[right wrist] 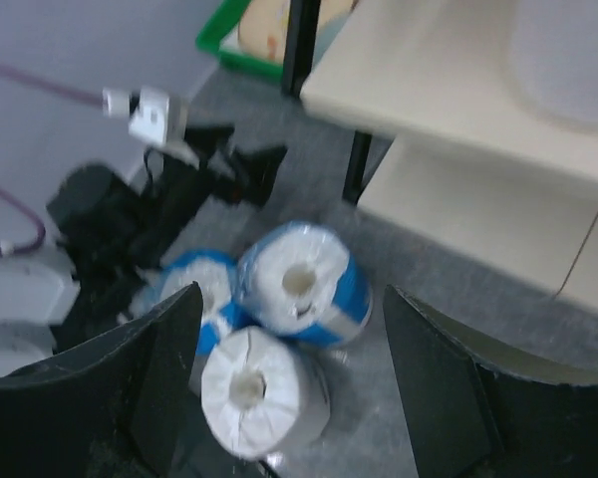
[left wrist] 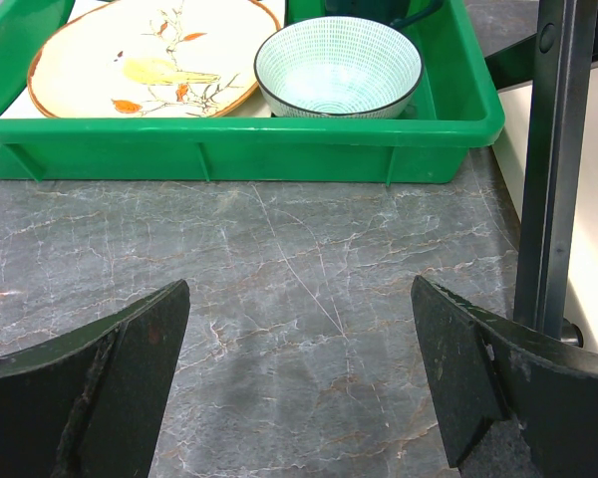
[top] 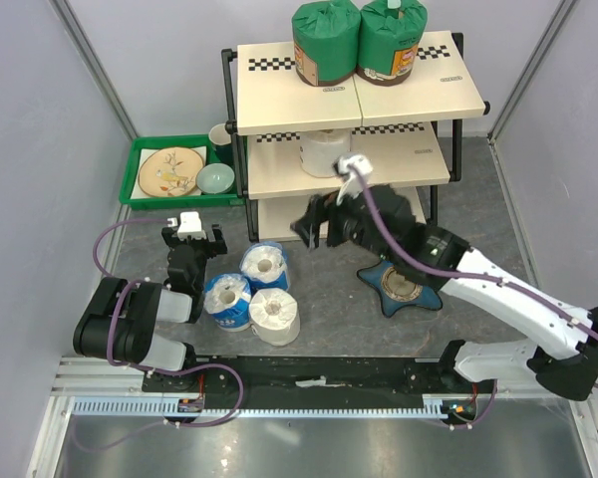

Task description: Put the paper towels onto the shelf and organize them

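Observation:
Two green-wrapped paper towels point(top: 326, 42) point(top: 391, 40) stand on the top board of the shelf point(top: 429, 95), and a plain white roll point(top: 324, 151) stands on its middle board. On the table in front lie two blue-and-white rolls point(top: 265, 265) point(top: 226, 299) and a white roll point(top: 274, 316), all touching. My right gripper point(top: 319, 227) hovers open in front of the shelf and holds nothing. In the right wrist view the right gripper point(right wrist: 291, 349) looks down at the blue rolls point(right wrist: 304, 284) point(right wrist: 194, 294) and the white roll point(right wrist: 259, 393). My left gripper point(top: 189, 244) point(left wrist: 299, 349) is open over bare table.
A green tray point(top: 145, 194) point(left wrist: 239, 149) with a plate point(left wrist: 149, 55) and a bowl point(left wrist: 337, 68) sits left of the shelf. A blue star-shaped dish point(top: 404, 284) lies under my right arm. A black shelf leg point(left wrist: 558, 169) stands close to the left gripper's right finger.

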Controlling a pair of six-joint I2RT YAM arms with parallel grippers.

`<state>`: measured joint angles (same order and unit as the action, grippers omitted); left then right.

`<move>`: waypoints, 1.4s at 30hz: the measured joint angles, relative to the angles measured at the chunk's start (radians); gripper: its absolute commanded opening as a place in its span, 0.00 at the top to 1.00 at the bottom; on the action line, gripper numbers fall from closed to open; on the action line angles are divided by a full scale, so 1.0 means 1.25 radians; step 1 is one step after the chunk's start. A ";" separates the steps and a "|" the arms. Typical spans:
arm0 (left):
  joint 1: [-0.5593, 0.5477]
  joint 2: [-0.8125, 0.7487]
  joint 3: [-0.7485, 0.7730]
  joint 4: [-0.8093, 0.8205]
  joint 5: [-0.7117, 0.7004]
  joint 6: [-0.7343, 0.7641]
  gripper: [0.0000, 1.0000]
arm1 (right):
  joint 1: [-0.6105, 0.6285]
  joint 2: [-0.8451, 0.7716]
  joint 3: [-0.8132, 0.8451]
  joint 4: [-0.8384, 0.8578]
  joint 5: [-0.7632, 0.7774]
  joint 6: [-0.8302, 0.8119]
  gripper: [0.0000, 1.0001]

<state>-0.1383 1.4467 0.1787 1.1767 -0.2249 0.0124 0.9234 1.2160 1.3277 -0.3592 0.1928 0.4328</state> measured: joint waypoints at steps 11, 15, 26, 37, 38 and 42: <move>0.000 0.000 0.000 0.000 0.000 0.000 0.01 | 0.207 0.103 -0.180 -0.103 0.046 0.086 0.17; 0.000 0.000 0.000 0.000 0.000 0.000 0.01 | 0.219 0.128 -0.200 -0.096 0.051 0.112 0.17; 0.000 0.000 0.000 0.000 0.000 0.000 0.01 | 0.223 0.185 -0.219 -0.011 0.031 0.148 0.17; 0.000 0.000 0.000 0.000 0.000 0.000 0.00 | 0.238 0.254 -0.219 0.022 0.020 0.156 0.20; 0.000 0.000 0.000 0.000 0.000 0.000 0.01 | 0.239 0.256 -0.219 0.024 0.023 0.157 0.21; 0.000 0.000 0.000 0.000 0.000 0.000 0.01 | 0.245 0.267 -0.219 0.035 0.037 0.161 0.25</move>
<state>-0.1383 1.4467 0.1787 1.1767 -0.2249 0.0124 1.2293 1.5497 1.0538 -0.3157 0.2390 0.6342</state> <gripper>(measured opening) 0.993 0.784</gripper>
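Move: The white paper-towel roll on the table lies about 30 cm below the right hand, some 11 cm back and 9 cm to its left. One blue-wrapped roll touches it on the far side, about level with the hand and 11 cm left; the other is some 20 cm left and 8 cm back. The roll already on the middle shelf stands about 15 cm ahead, 3 cm right. From the left hand, the white table roll is some 19 cm back and 18 cm right. Down above all, about 24 cm, the right hand drops from beside the shelf and also draws back 10 cm and left 7 cm towards the white roll on the table, fast at first, then easing down and left. The wrist tips the fingers some 30 degrees further downward. They stay wide open, ending with one over the core hole and the other past the roll's right wall; contact can't be seen. ##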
